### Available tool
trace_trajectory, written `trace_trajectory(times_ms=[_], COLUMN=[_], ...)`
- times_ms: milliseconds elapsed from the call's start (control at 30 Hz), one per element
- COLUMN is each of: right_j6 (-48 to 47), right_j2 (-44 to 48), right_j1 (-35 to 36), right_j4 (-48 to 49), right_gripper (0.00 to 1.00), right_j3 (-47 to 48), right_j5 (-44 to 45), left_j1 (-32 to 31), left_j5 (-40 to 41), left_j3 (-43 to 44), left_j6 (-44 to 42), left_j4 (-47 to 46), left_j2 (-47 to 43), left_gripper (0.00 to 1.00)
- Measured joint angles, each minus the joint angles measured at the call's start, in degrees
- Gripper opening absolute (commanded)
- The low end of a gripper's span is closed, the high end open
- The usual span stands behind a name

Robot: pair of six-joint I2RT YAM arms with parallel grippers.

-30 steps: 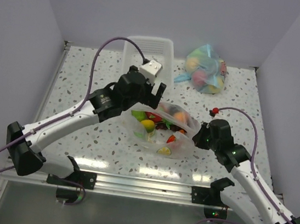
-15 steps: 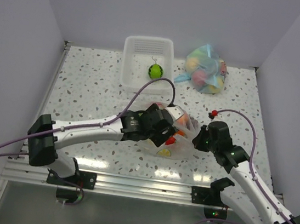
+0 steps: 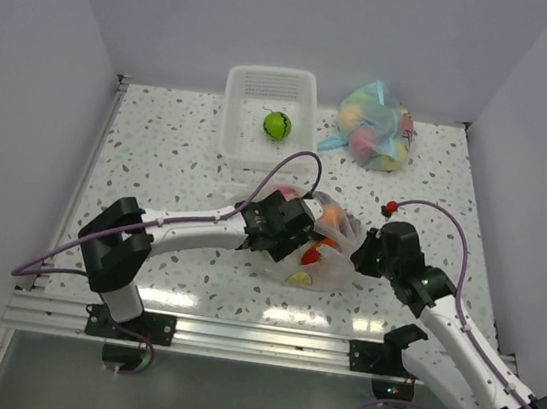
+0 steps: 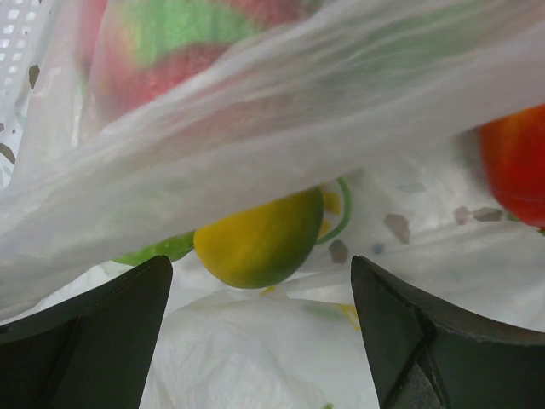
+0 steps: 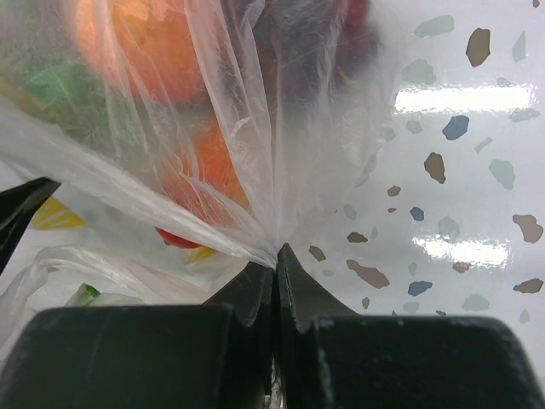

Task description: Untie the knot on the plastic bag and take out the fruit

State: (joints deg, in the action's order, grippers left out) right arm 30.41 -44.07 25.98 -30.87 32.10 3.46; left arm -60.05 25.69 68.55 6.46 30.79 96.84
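Observation:
The clear plastic bag [image 3: 334, 269] lies crumpled at the table's middle, with fruit [image 3: 312, 255] showing through it. My left gripper [image 3: 296, 238] is inside the bag's mouth, jaws open. In the left wrist view that gripper [image 4: 262, 277] frames a yellow-green fruit [image 4: 260, 239] just ahead, apart from both fingers [image 4: 94, 341]. A fold of the plastic bag [image 4: 281, 111] hangs over the yellow-green fruit. My right gripper [image 3: 358, 254] holds the bag's right edge. Its jaws [image 5: 274, 256] are shut on a gathered pinch of the plastic bag [image 5: 247, 170]. The knot is out of view.
A white basket [image 3: 234, 109] stands at the back centre with one green lime [image 3: 277, 124] in it. A blue-tinted bag [image 3: 374, 129] of pastel fruit lies to the right of the white basket. Grey walls close in three sides.
My left arm swung from the basket back down into the bag's mouth, leaving a green lime in the basket. The right gripper kept its pinch on the bag's edge.

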Motion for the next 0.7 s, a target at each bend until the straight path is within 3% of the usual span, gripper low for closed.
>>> trace_trajectory(times_ms=[233,700], right_j6=[0.0,0.3], right_j2=[0.0,-1.7], right_j1=[0.0,0.0], right_j4=[0.0,0.4], right_gripper=[0.0,0.0], right_j3=[0.0,-0.7], right_j5=[0.0,-0.1], left_j1=[4.2,4.4], left_j5=[-1.2,-4.2], left_j3=[-3.5,-11.9], left_j6=[-2.5,-0.7], left_j4=[-6.1,-14.0], left_j2=[1.5,1.9], left_gripper=[0.93,0.9])
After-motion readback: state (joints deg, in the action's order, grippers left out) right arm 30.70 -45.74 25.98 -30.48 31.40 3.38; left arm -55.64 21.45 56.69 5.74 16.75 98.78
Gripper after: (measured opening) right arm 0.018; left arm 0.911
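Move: The yellow-green fruit in the open bag lies about 5 cm below the left hand, roughly 3 cm to its left and 2 cm ahead. From that hand, a tomato sits some 6 cm right and 2 cm back, a red-green fruit about 6 cm ahead and 2 cm left, and a green fruit about 5 cm ahead and 8 cm left, all about as low. From the right hand, the yellow-green fruit is about 18 cm left, 5 cm ahead and 7 cm below. No firm touch on the fruit can be seen as the left hand sinks about 6 cm into the bag, bringing its wide-open fingers down to either side of the yellow-green fruit. It also shifts about 2 cm left, edging forward first and then easing back, with hardly any wrist turn. The right hand keeps its pinch on the bag's rim and sinks about 1 cm near the end. ##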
